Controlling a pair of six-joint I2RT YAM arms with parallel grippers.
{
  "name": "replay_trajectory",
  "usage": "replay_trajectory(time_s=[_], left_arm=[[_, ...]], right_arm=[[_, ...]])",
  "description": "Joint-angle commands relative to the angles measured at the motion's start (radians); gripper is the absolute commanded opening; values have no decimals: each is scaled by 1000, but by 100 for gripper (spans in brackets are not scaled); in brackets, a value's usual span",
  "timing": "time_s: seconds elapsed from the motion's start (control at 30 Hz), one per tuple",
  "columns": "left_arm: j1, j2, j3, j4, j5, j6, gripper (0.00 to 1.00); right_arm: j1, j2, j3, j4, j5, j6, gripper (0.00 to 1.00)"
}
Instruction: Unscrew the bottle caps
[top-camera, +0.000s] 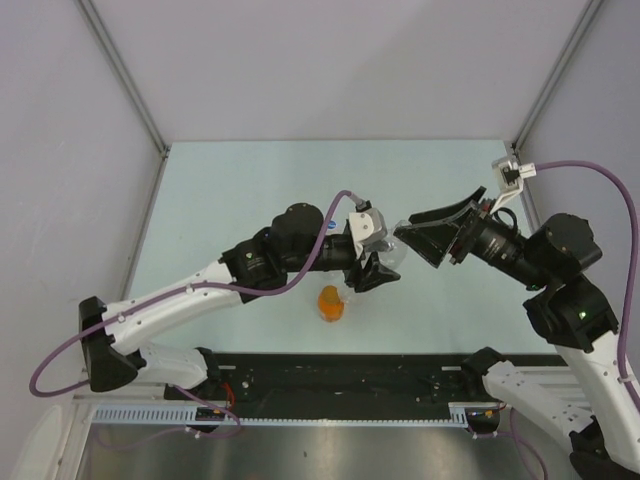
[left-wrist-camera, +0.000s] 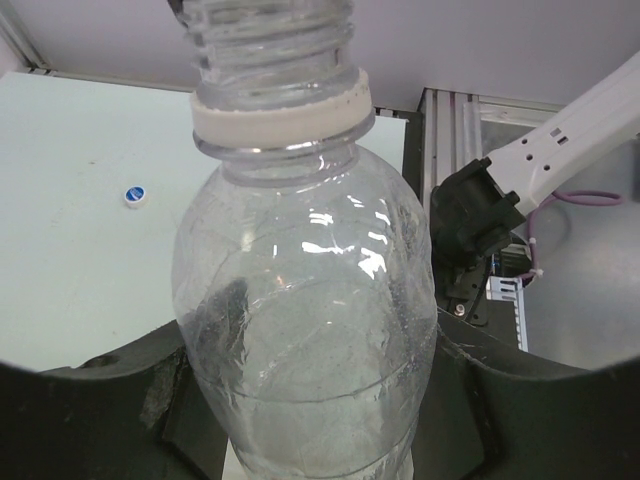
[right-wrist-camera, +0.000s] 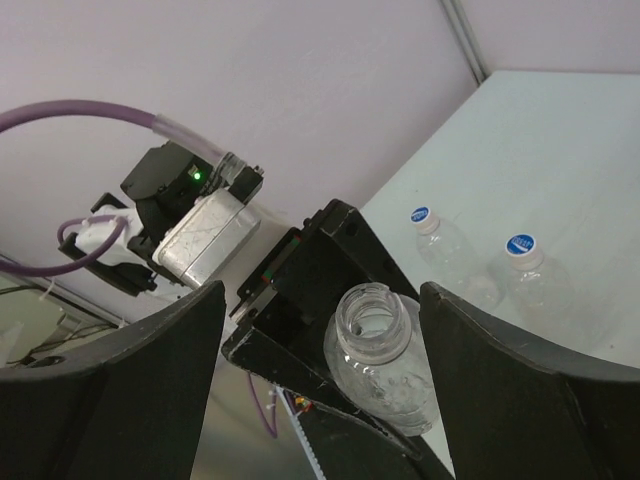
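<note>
My left gripper (top-camera: 375, 265) is shut on a clear bottle (left-wrist-camera: 305, 300), held off the table. The bottle's threaded mouth (right-wrist-camera: 375, 315) is bare, with only a white ring (left-wrist-camera: 280, 112) below the threads. My right gripper (top-camera: 420, 240) stands open just off the mouth, its fingers (right-wrist-camera: 110, 390) wide on either side. One loose blue cap (left-wrist-camera: 135, 195) lies on the table (top-camera: 250, 190). Two more clear bottles (right-wrist-camera: 445, 250) (right-wrist-camera: 535, 280) lie beyond with blue caps (right-wrist-camera: 420, 214) on. An orange bottle (top-camera: 330, 302) sits near the front edge.
The black base rail (top-camera: 340, 375) runs along the near edge of the table. Grey walls and metal posts (top-camera: 125, 75) close in the back and sides. The right arm's white link and black joint (left-wrist-camera: 480, 220) show to the right of the held bottle.
</note>
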Motion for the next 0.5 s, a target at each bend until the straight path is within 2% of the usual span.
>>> replay_trajectory(time_s=[0.0, 0.17, 0.3, 0.4, 0.47], left_arm=[[4, 13, 70, 13, 33, 7, 1], [4, 15, 79, 29, 45, 0, 1], [4, 17, 85, 29, 54, 0, 2], [4, 15, 84, 30, 66, -1, 2], [6, 17, 79, 30, 69, -4, 2]], right_arm=[[49, 0, 1, -55, 73, -63, 83], [86, 12, 1, -108, 144, -103, 82], [118, 30, 3, -118, 186, -118, 75], [146, 38, 3, -118, 230, -129, 66], [164, 39, 3, -107, 244, -134, 55]])
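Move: The uncapped bottle's bare neck is about 4 cm below the right hand, some 2 cm to its left and 1 cm ahead. From that hand, a capped bottle stands about 10 cm farther out, 8 cm left and 22 cm lower, with a second capped bottle 14 cm to the left of it. The orange object is level with the hand, 8 cm left and 27 cm below. From the left hand, which holds the bottle, the neck is about 8 cm up, 3 cm right and 1 cm ahead. Lower the right gripper about 4 cm onto the bare bottle neck, easing very slightly forward and left and rolling some 10 degrees so its left side dips. Late in the descent start closing the wide-open fingers, so they stand around the threads, still well apart. Keep the bottle gripped in the left hand, letting it rise only about 1 cm. ##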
